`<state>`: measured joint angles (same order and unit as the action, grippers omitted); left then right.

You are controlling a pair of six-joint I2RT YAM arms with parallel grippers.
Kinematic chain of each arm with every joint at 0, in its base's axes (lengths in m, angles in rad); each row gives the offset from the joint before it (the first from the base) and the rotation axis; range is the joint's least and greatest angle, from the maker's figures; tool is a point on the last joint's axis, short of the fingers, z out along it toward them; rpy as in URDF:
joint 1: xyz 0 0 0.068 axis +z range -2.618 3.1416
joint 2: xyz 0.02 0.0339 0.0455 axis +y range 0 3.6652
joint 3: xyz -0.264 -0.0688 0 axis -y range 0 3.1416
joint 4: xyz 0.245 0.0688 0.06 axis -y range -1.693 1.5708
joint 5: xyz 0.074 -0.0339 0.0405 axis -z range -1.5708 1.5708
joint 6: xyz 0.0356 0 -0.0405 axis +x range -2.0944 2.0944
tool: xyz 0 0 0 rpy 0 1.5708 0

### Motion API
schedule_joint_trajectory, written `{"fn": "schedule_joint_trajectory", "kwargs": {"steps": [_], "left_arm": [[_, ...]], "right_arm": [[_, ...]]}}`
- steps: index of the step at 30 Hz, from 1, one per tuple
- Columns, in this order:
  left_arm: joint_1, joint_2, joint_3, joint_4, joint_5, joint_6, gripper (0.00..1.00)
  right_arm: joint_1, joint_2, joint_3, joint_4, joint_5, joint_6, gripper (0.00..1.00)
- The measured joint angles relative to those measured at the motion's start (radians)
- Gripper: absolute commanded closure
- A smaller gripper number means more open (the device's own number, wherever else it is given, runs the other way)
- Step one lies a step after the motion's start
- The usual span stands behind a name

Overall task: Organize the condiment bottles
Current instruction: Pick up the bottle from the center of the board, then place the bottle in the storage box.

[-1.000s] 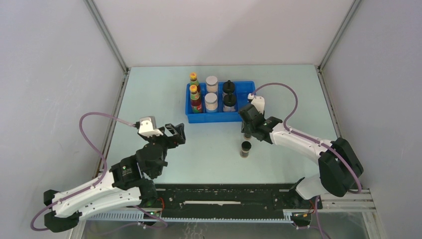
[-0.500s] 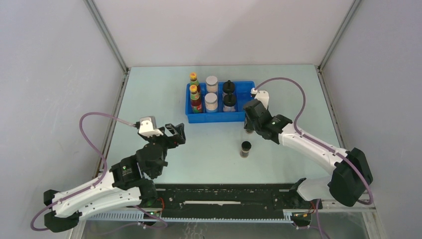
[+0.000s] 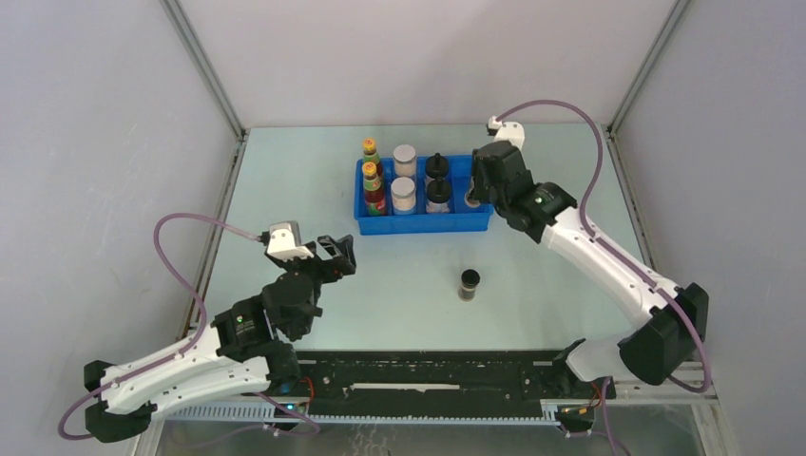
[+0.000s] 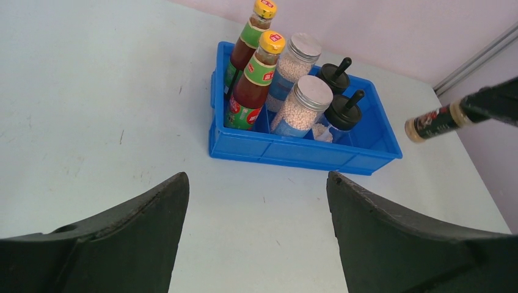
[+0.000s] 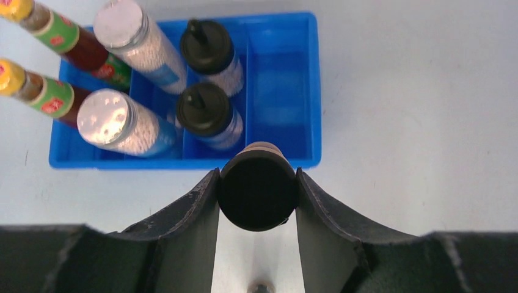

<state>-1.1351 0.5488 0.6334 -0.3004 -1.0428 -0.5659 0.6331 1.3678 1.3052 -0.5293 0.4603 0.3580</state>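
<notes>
A blue tray point(image 3: 423, 224) holds two red-labelled bottles point(image 3: 374, 190), two silver-lidded jars point(image 3: 404, 195) and two black-lidded jars point(image 3: 438, 195). Its rightmost compartment point(image 5: 283, 91) is bare. My right gripper point(image 5: 258, 183) is shut on a small dark vial point(image 5: 258, 192) and holds it by the cap just above the tray's front right corner. The left wrist view shows this vial point(image 4: 435, 122) hanging tilted in the air. A second dark vial point(image 3: 469, 284) stands upright on the table in front of the tray. My left gripper point(image 4: 256, 183) hangs open over the table, nothing between its fingers.
The tray sits at the back middle of the pale table point(image 3: 285, 209). White enclosure walls with metal rails point(image 3: 623, 104) close in the sides and back. The arm bases stand on a black rail point(image 3: 428, 380) at the near edge.
My right arm has carried its vial from low beside the standing vial back and up to the tray's right end. The left arm has not moved.
</notes>
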Motion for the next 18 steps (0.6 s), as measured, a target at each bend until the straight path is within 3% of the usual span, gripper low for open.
{"fn": "schedule_joint_trajectory", "kwargs": {"steps": [18], "left_arm": [[0.000, 0.008, 0.000, 0.023, -0.001, 0.029, 0.13]], "right_arm": [[-0.182, 0.452, 0.347, 0.085, -0.172, -0.152, 1.00]]}}
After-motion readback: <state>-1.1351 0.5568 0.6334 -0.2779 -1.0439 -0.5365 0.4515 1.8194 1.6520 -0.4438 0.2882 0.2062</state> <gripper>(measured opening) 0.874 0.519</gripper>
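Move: The small black-capped bottle is already in the right fingers; the place it is being taken to, the far part of the blue tray's empty right-hand compartment, lies about 21 cm ahead, 1 cm to the right and 23 cm below. The far black-lidded jar stands 20 cm ahead and 9 cm left, the near one 11 cm ahead and 9 cm left. The last small bottle is 16 cm back and 2 cm left. From the left hand, that compartment is roughly 37 cm ahead and 33 cm right. The small bottle, still pinched by its cap in the right hand, is carried quickly forward about 13 cm, in over the blue tray's right-hand compartment beside the black-lidded jars. It rises about a centimetre at first, then sinks to some 4 cm below where it began, the grip unchanged and the hand still travelling. ##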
